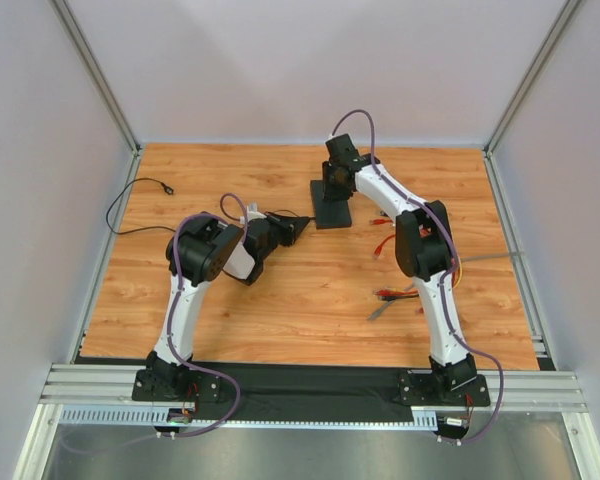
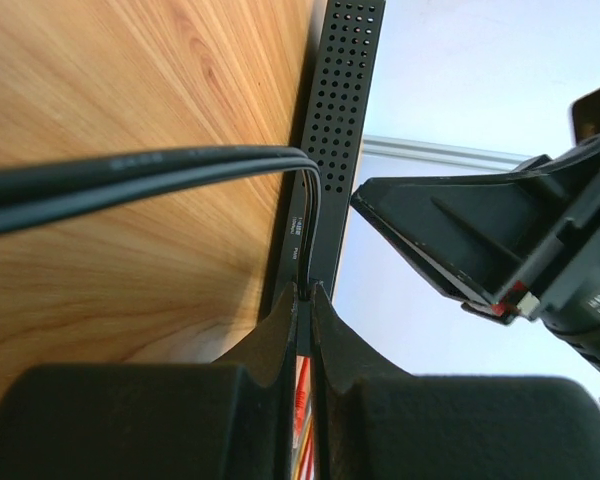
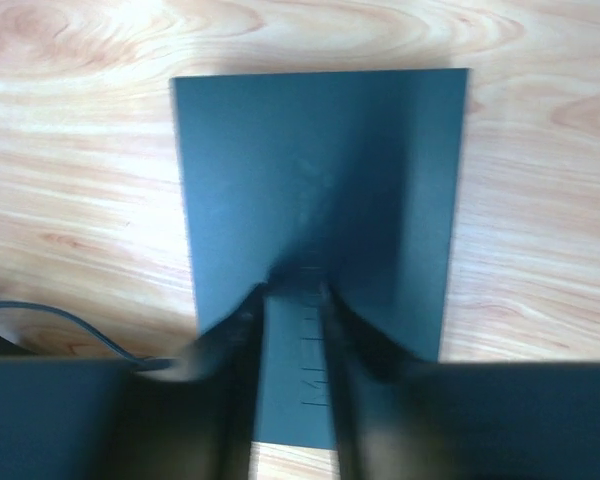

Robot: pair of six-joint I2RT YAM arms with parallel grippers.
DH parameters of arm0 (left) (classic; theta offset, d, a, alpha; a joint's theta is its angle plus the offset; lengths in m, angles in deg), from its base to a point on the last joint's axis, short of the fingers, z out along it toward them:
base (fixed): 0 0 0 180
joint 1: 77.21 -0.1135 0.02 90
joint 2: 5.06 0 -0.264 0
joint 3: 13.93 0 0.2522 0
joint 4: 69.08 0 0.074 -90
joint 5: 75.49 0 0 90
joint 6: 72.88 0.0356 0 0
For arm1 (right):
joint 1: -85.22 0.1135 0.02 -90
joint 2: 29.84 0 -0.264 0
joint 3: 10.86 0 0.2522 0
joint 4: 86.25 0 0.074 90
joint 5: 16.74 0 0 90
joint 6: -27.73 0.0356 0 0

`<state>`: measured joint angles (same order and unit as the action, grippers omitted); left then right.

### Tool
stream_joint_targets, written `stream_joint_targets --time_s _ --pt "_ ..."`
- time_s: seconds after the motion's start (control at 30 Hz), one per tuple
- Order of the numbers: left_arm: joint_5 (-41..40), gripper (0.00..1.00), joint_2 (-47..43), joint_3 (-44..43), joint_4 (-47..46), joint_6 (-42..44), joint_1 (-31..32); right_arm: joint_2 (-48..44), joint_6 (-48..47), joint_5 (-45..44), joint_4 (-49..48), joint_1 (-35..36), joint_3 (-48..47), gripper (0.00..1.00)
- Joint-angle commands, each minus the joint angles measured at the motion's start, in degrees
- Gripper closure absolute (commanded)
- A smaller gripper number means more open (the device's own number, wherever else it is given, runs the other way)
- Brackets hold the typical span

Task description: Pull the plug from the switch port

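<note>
The switch is a flat black box lying mid-table; its perforated edge shows in the left wrist view. My left gripper reaches to the switch's left side. It is shut on a thin black cable that bends down into its tips at the switch's edge. The plug and the port are hidden between the pads. My right gripper hangs over the switch's top. Its jaws are blurred and stand a little apart, with bare switch surface between them.
The black cable's loose end trails to the table's left edge. Red and orange cables lie right of the switch, more near the right arm. Grey walls enclose the wooden table.
</note>
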<state>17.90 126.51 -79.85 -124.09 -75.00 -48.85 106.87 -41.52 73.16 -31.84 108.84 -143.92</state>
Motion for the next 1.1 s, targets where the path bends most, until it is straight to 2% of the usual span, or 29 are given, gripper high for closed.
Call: stream_joint_targets --time_s 0.0,0.03,0.07,0.13,0.2,0.57,1.07 --pt "2.40 1.00 2.73 1.71 4.08 -3.51 -0.67 -0.30 -6.68 -2.79 1.45 3.71 -1.01 0.65" --pt "2.58 1.00 2.73 1.54 4.09 -3.25 -0.67 -0.38 -8.08 -3.58 1.89 4.33 -2.84 0.54" --pt "2.66 1.00 2.73 1.62 4.17 -3.25 -0.67 -0.30 -10.10 -4.38 2.24 5.38 -3.47 0.49" --pt "3.02 1.00 2.73 1.62 4.17 -3.25 -0.67 0.31 -11.08 -6.57 3.99 6.09 -5.49 0.41" --pt "3.28 1.00 2.73 1.54 4.17 -3.24 -0.67 1.10 -11.35 -7.98 5.84 6.53 -6.29 0.38" --pt "3.37 1.00 3.34 1.71 2.86 -3.95 -0.85 3.57 -15.04 -19.93 12.44 10.22 -7.87 0.28" --pt "2.32 1.00 3.61 2.77 0.75 -4.21 -1.46 3.74 -16.53 -22.75 11.30 10.66 -4.10 0.27"
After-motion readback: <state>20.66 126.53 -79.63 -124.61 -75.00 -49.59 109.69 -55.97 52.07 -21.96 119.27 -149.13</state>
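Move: Beneath the right hand lies the switch, its middle about 3 cm below the barely parted fingertips and nearly level with them ahead and sideways. The plug at its left wall sits some 6 cm left of this hand and 4 cm back, also about 3 cm lower; the nearest loose red plug is about 10 cm right and 4 cm back, 4 cm down. The left hand already grips the plug, with the switch's middle some 4 cm ahead and 5 cm to its right, at about its height. Opening its fingers to roughly three quarters, the right hand lifts slightly and sweeps about 4 cm left over the switch, then comes back about 3 cm right and down while drawing back some 3 cm in all towards the switch's near end. The wrist rolls about 25 degrees, fingertips turning down and to the right, and twists slightly counter-clockwise, bringing the left finger to the switch's left wall. The left hand holds still, keeping its grip on the plug. ##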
